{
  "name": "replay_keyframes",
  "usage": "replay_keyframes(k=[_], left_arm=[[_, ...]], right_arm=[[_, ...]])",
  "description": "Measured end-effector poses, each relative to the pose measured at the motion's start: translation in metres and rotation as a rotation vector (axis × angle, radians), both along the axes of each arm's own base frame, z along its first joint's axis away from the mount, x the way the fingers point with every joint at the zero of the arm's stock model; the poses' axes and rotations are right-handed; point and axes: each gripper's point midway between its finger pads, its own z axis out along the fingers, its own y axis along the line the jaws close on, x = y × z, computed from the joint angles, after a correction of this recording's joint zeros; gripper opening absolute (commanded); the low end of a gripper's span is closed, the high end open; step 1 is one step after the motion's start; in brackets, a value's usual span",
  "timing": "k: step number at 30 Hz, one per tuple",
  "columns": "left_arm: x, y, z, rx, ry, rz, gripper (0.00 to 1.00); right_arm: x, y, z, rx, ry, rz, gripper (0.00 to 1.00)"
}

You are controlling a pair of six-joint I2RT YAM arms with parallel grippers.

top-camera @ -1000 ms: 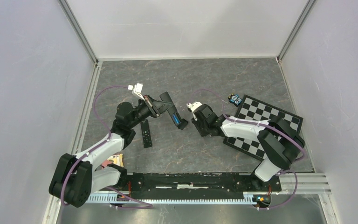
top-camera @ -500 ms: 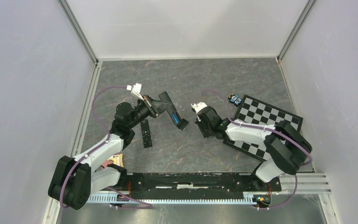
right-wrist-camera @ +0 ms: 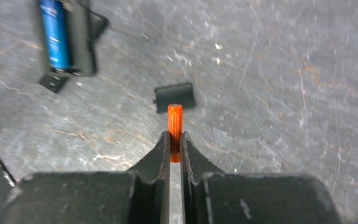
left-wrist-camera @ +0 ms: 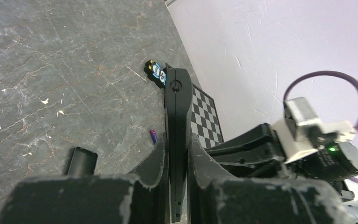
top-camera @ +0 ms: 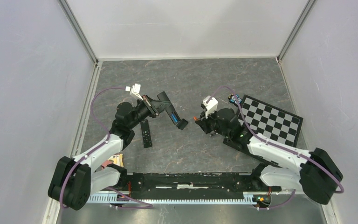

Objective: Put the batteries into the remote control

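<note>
My left gripper (top-camera: 160, 108) (left-wrist-camera: 177, 140) is shut on the black remote control (top-camera: 170, 111) (left-wrist-camera: 177, 107) and holds it tilted above the floor. A blue battery (top-camera: 173, 117) (right-wrist-camera: 55, 32) sits in its open compartment. The remote (right-wrist-camera: 77, 37) shows at the right wrist view's top left. My right gripper (top-camera: 198, 119) (right-wrist-camera: 175, 135) is shut on the orange battery (right-wrist-camera: 175, 116) (top-camera: 195, 118), just right of the remote's lower end. The battery sticks out past the fingertips. A small purplish cylinder (left-wrist-camera: 153, 136) lies on the floor.
A flat black cover (right-wrist-camera: 174, 96) lies on the floor below the orange battery. A second black remote (top-camera: 145, 133) lies near the left arm. A checkerboard (top-camera: 272, 122) (left-wrist-camera: 205, 116) and a small blue-faced toy (top-camera: 234, 98) (left-wrist-camera: 156, 73) sit at the right. Walls enclose three sides.
My right gripper has shut on the orange battery and lifted it, and now points left at the remote. The right arm's elbow swung down and right. The left arm stayed put.
</note>
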Motion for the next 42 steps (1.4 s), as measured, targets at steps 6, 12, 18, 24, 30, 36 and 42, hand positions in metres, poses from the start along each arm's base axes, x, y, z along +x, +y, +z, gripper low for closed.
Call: replay_keyframes(k=[6, 12, 18, 24, 30, 36, 42], left_arm=[[0.000, -0.001, -0.001, 0.001, 0.003, -0.005, 0.02], [-0.004, -0.011, 0.009, -0.029, -0.056, -0.076, 0.02], [-0.011, -0.020, 0.029, -0.095, -0.140, -0.148, 0.02], [-0.012, -0.021, 0.035, -0.139, -0.125, -0.156, 0.02], [-0.007, -0.020, 0.030, -0.162, -0.057, -0.127, 0.02], [-0.006, -0.019, 0.026, -0.175, -0.014, -0.118, 0.02], [-0.006, -0.019, 0.024, -0.183, 0.013, -0.116, 0.02]], right_arm=[[-0.018, 0.017, 0.051, 0.166, -0.109, 0.137, 0.06], [-0.040, 0.033, 0.084, 0.275, -0.156, 0.285, 0.06], [-0.052, 0.039, 0.094, 0.323, -0.146, 0.349, 0.06], [-0.035, 0.043, 0.112, 0.328, -0.074, 0.255, 0.07], [-0.027, 0.052, 0.119, 0.325, -0.006, 0.184, 0.07], [-0.029, 0.060, 0.104, 0.256, 0.066, 0.156, 0.07], [-0.028, 0.057, 0.093, 0.205, 0.092, 0.129, 0.08]])
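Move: The empty battery slot in the remote control, held in the left hand, lies about 10 cm left of the right hand, level in depth and some 5 cm higher; the fitted blue battery is 1 cm beyond it to the left. On the table 12 cm below the right hand, the cover is 4 cm ahead and 6 cm left, the purple battery 2 cm ahead and 5 cm right. From the left hand the slot is 5 cm back, 3 cm right and 3 cm lower. Right hand lifts orange battery about 12 cm, leftwards, then dips towards the slot; left hand brings remote right. ##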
